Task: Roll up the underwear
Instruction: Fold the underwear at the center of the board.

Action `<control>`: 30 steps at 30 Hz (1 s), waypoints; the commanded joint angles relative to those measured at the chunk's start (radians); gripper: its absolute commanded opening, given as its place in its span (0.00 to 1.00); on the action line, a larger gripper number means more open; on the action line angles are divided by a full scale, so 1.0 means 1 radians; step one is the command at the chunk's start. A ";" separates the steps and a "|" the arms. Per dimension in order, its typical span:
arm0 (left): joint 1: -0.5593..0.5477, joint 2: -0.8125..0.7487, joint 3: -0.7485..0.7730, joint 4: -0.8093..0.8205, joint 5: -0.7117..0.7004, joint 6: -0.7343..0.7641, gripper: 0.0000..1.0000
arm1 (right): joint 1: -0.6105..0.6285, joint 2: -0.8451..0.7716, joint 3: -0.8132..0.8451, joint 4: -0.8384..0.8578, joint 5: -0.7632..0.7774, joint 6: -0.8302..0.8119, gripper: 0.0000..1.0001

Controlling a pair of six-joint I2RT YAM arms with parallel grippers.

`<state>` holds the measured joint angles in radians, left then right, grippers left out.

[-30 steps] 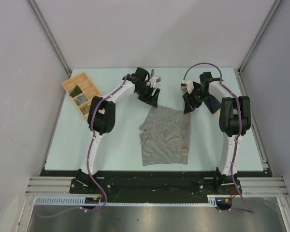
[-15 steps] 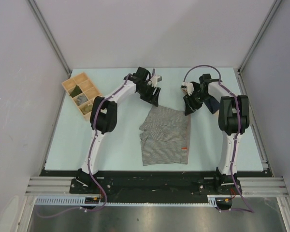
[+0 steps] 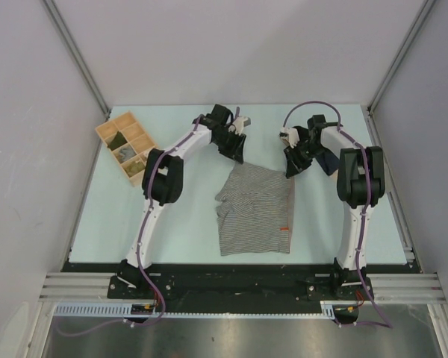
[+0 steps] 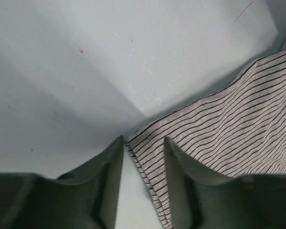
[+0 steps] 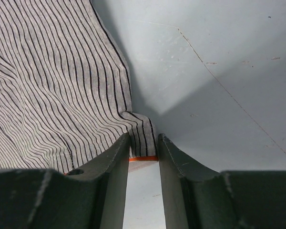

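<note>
The underwear (image 3: 255, 209), grey with fine dark stripes and an orange trim, lies flat in the middle of the table. My left gripper (image 3: 237, 154) is low at its far left corner. In the left wrist view that gripper (image 4: 144, 145) is open, and the corner of the underwear (image 4: 152, 152) lies between the jaws, touching only the right one. My right gripper (image 3: 290, 168) is at the far right corner. In the right wrist view that gripper (image 5: 143, 140) is open but narrow, and the humped, orange-edged corner of the underwear (image 5: 142, 138) fills the gap.
A wooden compartment tray (image 3: 127, 145) with small dark items sits at the far left. A dark navy garment (image 3: 330, 161) lies behind the right wrist. Metal frame posts run along both sides of the table.
Both grippers have shifted slightly toward the underwear's far corners. The underwear itself lies as before.
</note>
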<state>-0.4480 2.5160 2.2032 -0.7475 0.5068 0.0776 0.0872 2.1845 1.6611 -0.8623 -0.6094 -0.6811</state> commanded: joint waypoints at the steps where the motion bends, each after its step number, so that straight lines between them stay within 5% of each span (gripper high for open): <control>1: -0.008 0.041 0.041 -0.085 0.072 0.010 0.37 | 0.000 0.011 0.017 -0.009 -0.018 0.005 0.32; 5: -0.009 0.044 0.073 -0.090 0.056 0.002 0.13 | -0.001 0.001 0.023 -0.006 -0.023 0.002 0.23; 6: -0.008 0.041 0.081 -0.087 0.050 0.002 0.01 | -0.001 -0.002 0.026 -0.004 -0.023 0.002 0.17; 10: 0.011 -0.043 0.078 -0.014 0.019 -0.054 0.00 | -0.001 -0.023 0.078 -0.001 -0.009 0.006 0.03; 19: 0.086 -0.281 -0.060 0.229 -0.004 -0.091 0.00 | -0.010 -0.103 0.206 0.020 -0.064 0.000 0.00; 30: 0.069 -0.534 -0.443 0.310 0.133 -0.033 0.00 | -0.020 -0.359 -0.136 0.074 -0.208 -0.175 0.00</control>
<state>-0.3645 2.0979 1.8736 -0.4591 0.5503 -0.0055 0.0757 1.9263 1.6119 -0.7906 -0.7181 -0.7620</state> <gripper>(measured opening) 0.008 0.050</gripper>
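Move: The left hand stands right over the underwear's far left corner, with the corner about 1 cm below its open fingertips; the right hand stands likewise at the far right corner. The underwear's middle lies some 18 cm back and 5 cm to the right of the left hand. Counted from the right hand, the beige roll is about 15 cm ahead and 1 cm left, and the navy cloth about 8 cm ahead and 15 cm to the right. Both hands close on the underwear's far corners, the right in place and the left sinking half a centimetre as it shuts, so that each pinches its corner. Then they lift together, the left about 15 cm and the right some 10 cm, swinging about 5 cm forward on the way up and drawing back roughly 3 cm at the end, while the fingers tip some 15 to 20 degrees forward and the left hand also goes about 3.5 cm left, spreading the far edge. ##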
